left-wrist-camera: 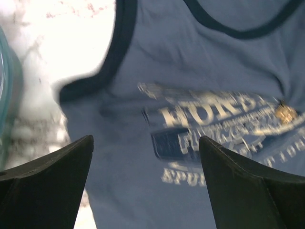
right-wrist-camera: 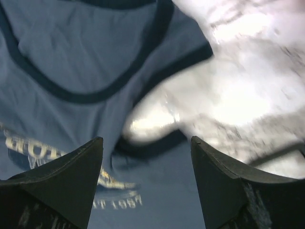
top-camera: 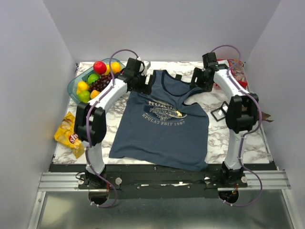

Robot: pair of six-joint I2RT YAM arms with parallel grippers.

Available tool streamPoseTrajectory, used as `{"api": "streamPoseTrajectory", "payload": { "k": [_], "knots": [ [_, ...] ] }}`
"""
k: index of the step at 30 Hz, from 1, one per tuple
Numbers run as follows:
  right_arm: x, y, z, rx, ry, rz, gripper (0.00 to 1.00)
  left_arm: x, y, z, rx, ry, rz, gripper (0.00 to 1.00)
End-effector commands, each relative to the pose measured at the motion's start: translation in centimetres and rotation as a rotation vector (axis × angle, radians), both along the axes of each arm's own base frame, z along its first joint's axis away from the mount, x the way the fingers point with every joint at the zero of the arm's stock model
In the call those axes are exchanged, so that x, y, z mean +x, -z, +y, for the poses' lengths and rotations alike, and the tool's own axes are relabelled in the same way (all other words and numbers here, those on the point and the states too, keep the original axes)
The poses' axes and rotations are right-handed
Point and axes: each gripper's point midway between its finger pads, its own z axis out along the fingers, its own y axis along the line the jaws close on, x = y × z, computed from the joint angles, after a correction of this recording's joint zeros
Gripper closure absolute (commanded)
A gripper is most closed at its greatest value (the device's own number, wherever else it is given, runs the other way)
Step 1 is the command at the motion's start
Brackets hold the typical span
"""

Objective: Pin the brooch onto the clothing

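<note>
The clothing, a slate-blue tank top with navy trim and a pale chest print, lies flat on the marble table. The brooch, a tiny gold pin, sits on the print's right end; in the left wrist view the brooch shows at the right edge. My left gripper hovers over the shirt's left strap, and its jaws stand open with only cloth beneath. My right gripper is over the right strap, open above the armhole trim, holding nothing.
A clear bowl of toy fruit stands at the back left. A yellow chip bag lies at the left edge. A small black-framed square box rests right of the shirt, and a red packet lies at the back right.
</note>
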Motion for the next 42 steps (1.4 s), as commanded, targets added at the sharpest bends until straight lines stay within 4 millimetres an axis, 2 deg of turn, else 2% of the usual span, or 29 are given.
{"api": "streamPoseTrajectory", "payload": {
  "k": [1,2,5,6,7,8,10,12,13,14,16,17,19,20,21,22,24,25,27,28,29,31,33,37,40,41,42],
  "knots": [
    [2.2,1.6,0.6,0.083,0.027,0.054,0.19,-2.4,-3.3,-0.4,0.026,-0.041,-0.131,0.01],
    [2.6,2.7,0.5,0.083,0.037,0.072,0.19,-3.1,-2.6,-0.6,0.045,-0.035,-0.119,0.01],
    [3.8,4.1,-0.1,0.105,0.065,0.089,0.19,-4.2,-2.2,0.0,0.08,-0.055,-0.094,0.01],
    [4.1,4.3,-0.4,0.108,0.075,0.091,0.19,-4.8,-2.0,-0.5,0.068,-0.05,-0.082,0.01],
    [4.3,4.7,-0.5,0.11,0.087,0.099,0.19,-5.3,-2.7,-1.2,0.034,-0.034,-0.093,0.01],
    [4.2,5.2,-0.8,0.106,0.095,0.114,0.19,-6.5,-1.7,-2.2,0.014,-0.002,-0.066,0.01],
    [4.4,6.1,-1.2,0.108,0.111,0.128,0.19,-9.0,-1.9,-6.3,-0.079,0.118,-0.052,0.01],
    [4.5,7.2,-1.4,0.118,0.118,0.151,0.19,-11.3,-1.0,-8.7,-0.111,0.196,-0.022,0.01],
    [4.6,7.3,-1.3,0.124,0.12,0.154,0.21,-12.8,-0.9,-11.1,-0.147,0.257,-0.025,0.01],
    [4.5,7.6,-1.2,0.125,0.121,0.162,0.21,-14.6,0.3,-12.3,-0.196,0.293,0.032,0.01],
    [4.7,8.1,-1.2,0.126,0.122,0.169,0.23,-16.5,1.1,-14.9,-0.267,0.343,0.052,0.01],
    [4.7,8.2,-1.1,0.132,0.121,0.171,0.24,-18.1,3.0,-15.3,-0.288,0.343,0.125,0.01],
    [5.1,8.3,-1.0,0.14,0.124,0.17,0.25,-19.1,4.1,-16.4,-0.334,0.35,0.148,0.01],
    [5.2,8.3,-0.9,0.141,0.121,0.17,0.26,-20.4,5.3,-16.4,-0.337,0.356,0.182,0.01],
    [5.2,8.5,-1.0,0.141,0.123,0.173,0.28,-21.4,5.9,-16.6,-0.357,0.354,0.22,0.01],
    [5.3,8.6,-0.8,0.145,0.118,0.176,0.31,-21.5,5.8,-17.1,-0.389,0.371,0.197,0.01],
    [5.7,8.9,-0.4,0.163,0.103,0.18,0.4,-22.7,7.5,-16.3,-0.37,0.371,0.226,0.01],
    [5.9,9.0,-0.3,0.169,0.1,0.179,0.51,-23.1,8.0,-15.9,-0.36,0.373,0.235,0.01],
    [6.1,9.3,0.0,0.187,0.091,0.184,0.63,-24.3,9.5,-14.7,-0.331,0.372,0.263,0.01],
    [6.2,9.1,0.2,0.198,0.086,0.18,0.78,-24.7,9.8,-14.5,-0.335,0.375,0.272,0.01],
    [6.5,8.9,0.6,0.217,0.084,0.172,0.86,-25.8,10.7,-13.7,-0.33,0.373,0.303,0.01],
    [7.2,8.3,0.6,0.244,0.089,0.143,0.99,-26.8,11.3,-13.2,-0.347,0.371,0.334,0.01],
    [8.8,6.8,0.8,0.284,0.092,0.082,1.0,-27.9,12.6,-12.1,-0.325,0.355,0.373,0.01],
    [11.5,4.6,-0.5,0.354,0.14,-0.018,1.0,-29.4,14.4,-10.6,-0.293,0.327,0.433,0.01],
    [14.1,2.4,-0.7,0.457,0.162,-0.123,1.0,-30.7,15.7,-9.3,-0.26,0.293,0.489,0.01],
    [15.0,1.9,-0.1,0.511,0.161,-0.149,1.0,-31.0,16.3,-8.9,-0.246,0.284,0.509,0.01],
    [15.8,1.4,-1.1,0.538,0.178,-0.173,1.0,-31.3,16.6,-8.6,-0.238,0.281,0.521,0.01]
  ]
}}
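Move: The clothing's right shoulder strap lies some 7 cm ahead of the right hand, a centimetre to its right and 9 cm down. From this hand at cloth height, the brooch is about 10 cm back and 12 cm left, the collar label 16 cm ahead and 12 cm left, the red bag 18 cm ahead and 19 cm right. From the left hand the clothing's lower front is roughly 26 cm back, 13 cm right and 11 cm below; the brooch is 8 cm back, 18 cm right. The right fingers shut on the end of the right shoulder strap after reaching down about 8 cm and forward onto it, then draw it forward and up, the hand's left side rolling upward. Meanwhile the left hand, wide open, rises briefly, then sweeps back some 25 cm and to the right, sinking over the lower front of the clothing while turning clockwise. ##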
